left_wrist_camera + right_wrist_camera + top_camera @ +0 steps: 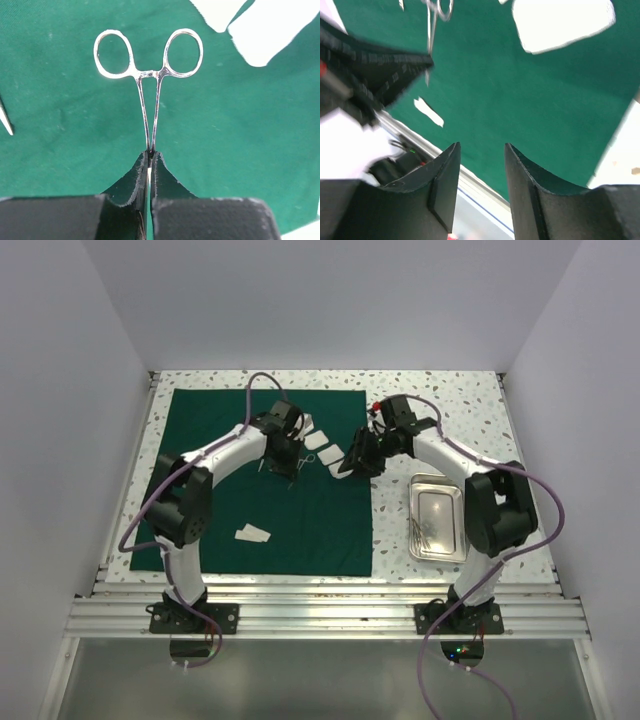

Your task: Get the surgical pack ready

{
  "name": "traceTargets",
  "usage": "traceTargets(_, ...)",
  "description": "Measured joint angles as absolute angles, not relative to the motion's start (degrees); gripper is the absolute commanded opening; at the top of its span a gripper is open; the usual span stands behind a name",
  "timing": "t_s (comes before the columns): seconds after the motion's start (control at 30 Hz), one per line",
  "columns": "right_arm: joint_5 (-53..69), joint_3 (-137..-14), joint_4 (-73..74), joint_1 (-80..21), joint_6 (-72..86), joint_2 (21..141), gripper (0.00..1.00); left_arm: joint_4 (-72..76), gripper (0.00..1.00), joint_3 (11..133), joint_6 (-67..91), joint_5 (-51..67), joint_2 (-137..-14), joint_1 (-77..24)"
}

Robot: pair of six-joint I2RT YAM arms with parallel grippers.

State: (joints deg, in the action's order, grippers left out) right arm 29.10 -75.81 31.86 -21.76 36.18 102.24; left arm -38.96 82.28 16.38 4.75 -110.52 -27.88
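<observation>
The dark green cloth point(260, 500) of the surgical pack lies spread flat on the table. My left gripper point(150, 155) is shut on the thin shanks of a silvery scissor-like instrument point(148, 75), whose two finger rings point away from the wrist camera over the cloth. In the top view the left gripper point(285, 455) is over the cloth's upper middle. My right gripper point(355, 462) hovers near the cloth's right edge; in the right wrist view it point(482, 147) stands open with nothing between its fingers. White gauze squares point(322, 446) lie just between the two grippers.
A small steel tray point(437, 502) sits on the speckled table right of the cloth, with more instruments point(420, 533) in it. Two overlapping white pieces lie on the cloth's lower middle. Another instrument's tip point(6, 120) shows to the left of the held one.
</observation>
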Motion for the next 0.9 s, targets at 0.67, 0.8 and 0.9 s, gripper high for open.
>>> traceTargets(0.67,32.5,-83.8,18.6,-29.5,51.9,114.9,0.52,-38.5,0.0,79.4,22.1,14.6,-103.4,-27.8)
traceTargets(0.8,32.1,-86.2,18.8,-30.0,52.3,117.0,0.5,-38.0,0.0,78.4,23.0,16.1,-101.8,-28.2)
traceTargets(0.9,31.4,-87.1,18.8,-30.4,52.4,118.1,0.45,-37.7,0.0,77.6,23.4,16.9,-100.7,-28.4)
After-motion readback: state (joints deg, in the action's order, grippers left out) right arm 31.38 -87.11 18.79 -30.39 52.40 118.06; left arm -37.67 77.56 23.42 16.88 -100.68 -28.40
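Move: The clamp is already off the mat, shanks pinched in the left gripper; its finger rings lie roughly 4 cm ahead of the left hand and 3 cm to its right, about level. From the right hand those rings are some 13 cm left, 6 cm ahead and 6 cm lower. The nearest gauze lies about 4 cm left, 5 cm ahead and 10 cm below the right hand; the next gauze is roughly 4 cm farther left and 3 cm farther out. Sweep the half-open right gripper left about 11 cm and some 3 cm forward, over the gauze side of the mat, until its fingers straddle the clamp's rings. Meanwhile keep the left pinch shut and raise the clamp about 5 cm, drawing it back and to the right, fingertips swinging some 15 degrees rightward to meet the right hand. ##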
